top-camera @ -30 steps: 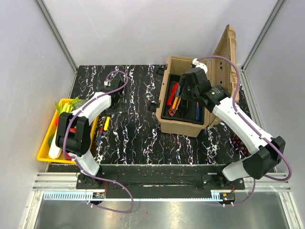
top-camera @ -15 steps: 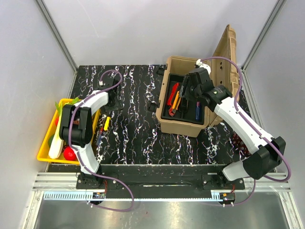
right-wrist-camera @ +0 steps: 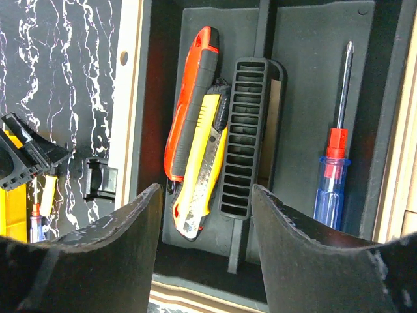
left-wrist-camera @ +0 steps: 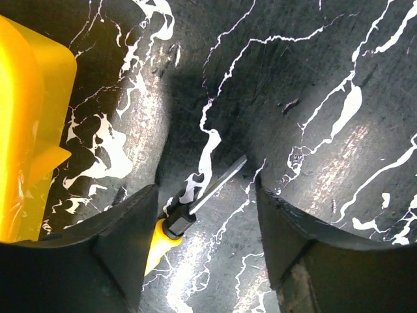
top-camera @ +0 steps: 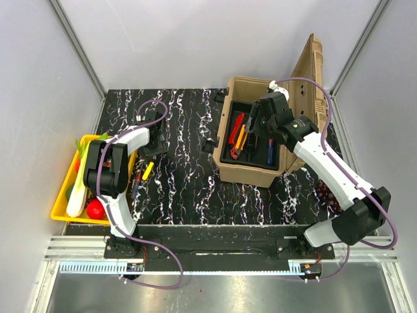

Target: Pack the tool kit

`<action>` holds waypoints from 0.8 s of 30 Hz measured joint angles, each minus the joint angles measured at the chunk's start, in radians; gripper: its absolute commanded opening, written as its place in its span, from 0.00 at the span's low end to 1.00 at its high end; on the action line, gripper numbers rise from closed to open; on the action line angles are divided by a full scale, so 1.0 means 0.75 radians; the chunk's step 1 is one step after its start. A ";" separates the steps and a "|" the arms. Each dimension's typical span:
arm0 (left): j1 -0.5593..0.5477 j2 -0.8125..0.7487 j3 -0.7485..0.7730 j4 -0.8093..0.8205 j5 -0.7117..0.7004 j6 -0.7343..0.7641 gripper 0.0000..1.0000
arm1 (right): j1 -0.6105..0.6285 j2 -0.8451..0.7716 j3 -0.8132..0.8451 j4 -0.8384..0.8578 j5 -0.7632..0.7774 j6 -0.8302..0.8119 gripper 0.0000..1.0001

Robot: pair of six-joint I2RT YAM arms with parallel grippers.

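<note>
The tan toolbox (top-camera: 249, 171) stands open at the back right, lid (top-camera: 311, 68) raised. Its black inner tray (right-wrist-camera: 306, 78) holds a red knife (right-wrist-camera: 194, 91), a yellow utility knife (right-wrist-camera: 199, 173) and a blue-and-red screwdriver (right-wrist-camera: 331, 179). My right gripper (right-wrist-camera: 205, 248) hangs open and empty above the tray; it also shows in the top view (top-camera: 262, 120). My left gripper (left-wrist-camera: 205, 251) is open, low over the table at the left (top-camera: 151, 142). A yellow-handled screwdriver (left-wrist-camera: 171, 228) lies between its fingers, close to the left finger (left-wrist-camera: 124, 241). It also shows in the top view (top-camera: 147, 170).
A yellow tray (top-camera: 59, 197) of vegetables sits at the left table edge, its corner (left-wrist-camera: 29, 124) close to my left gripper. Another small tool (top-camera: 135, 189) lies beside the tray. Dark round fruit (top-camera: 324, 193) lies right of the toolbox. A black latch (top-camera: 209, 145) sticks out on the box's left side.
My left arm has swung its elbow back and the gripper now sits over the yellow-handled screwdriver. My right gripper has shifted slightly right over the tray.
</note>
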 measured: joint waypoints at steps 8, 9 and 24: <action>-0.001 -0.002 -0.014 0.015 0.011 -0.005 0.31 | -0.003 0.002 0.000 0.001 -0.002 0.001 0.63; -0.001 -0.004 -0.019 0.020 0.011 -0.006 0.27 | -0.004 0.003 0.000 0.001 -0.003 0.001 0.63; -0.001 -0.025 -0.045 0.027 0.007 0.002 0.00 | -0.006 0.004 -0.002 0.027 -0.088 -0.004 0.74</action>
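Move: The yellow screwdriver lies askew under the left fingers, its shaft between them; its middle is about 4 cm back, 2 cm left and 1 cm below that hand. The red-and-blue screwdriver lies some 10 cm back and 5 cm left of the hand, also 1 cm lower, while the yellow basket's middle is roughly 23 cm left, 9 cm back and 3 cm higher. From the right hand, the yellow screwdriver is about 42 cm left, 2 cm back and 24 cm below. The left hand stays low over the marble just ahead of the yellow screwdriver's handle, pointing steeply down without turning, and easing back only about half a centimetre. Its fingers close from roughly two-thirds open to practically shut, gathering the screwdriver in from both sides until they pinch its thin shaft just ahead of the handle, in line with the fingers. ##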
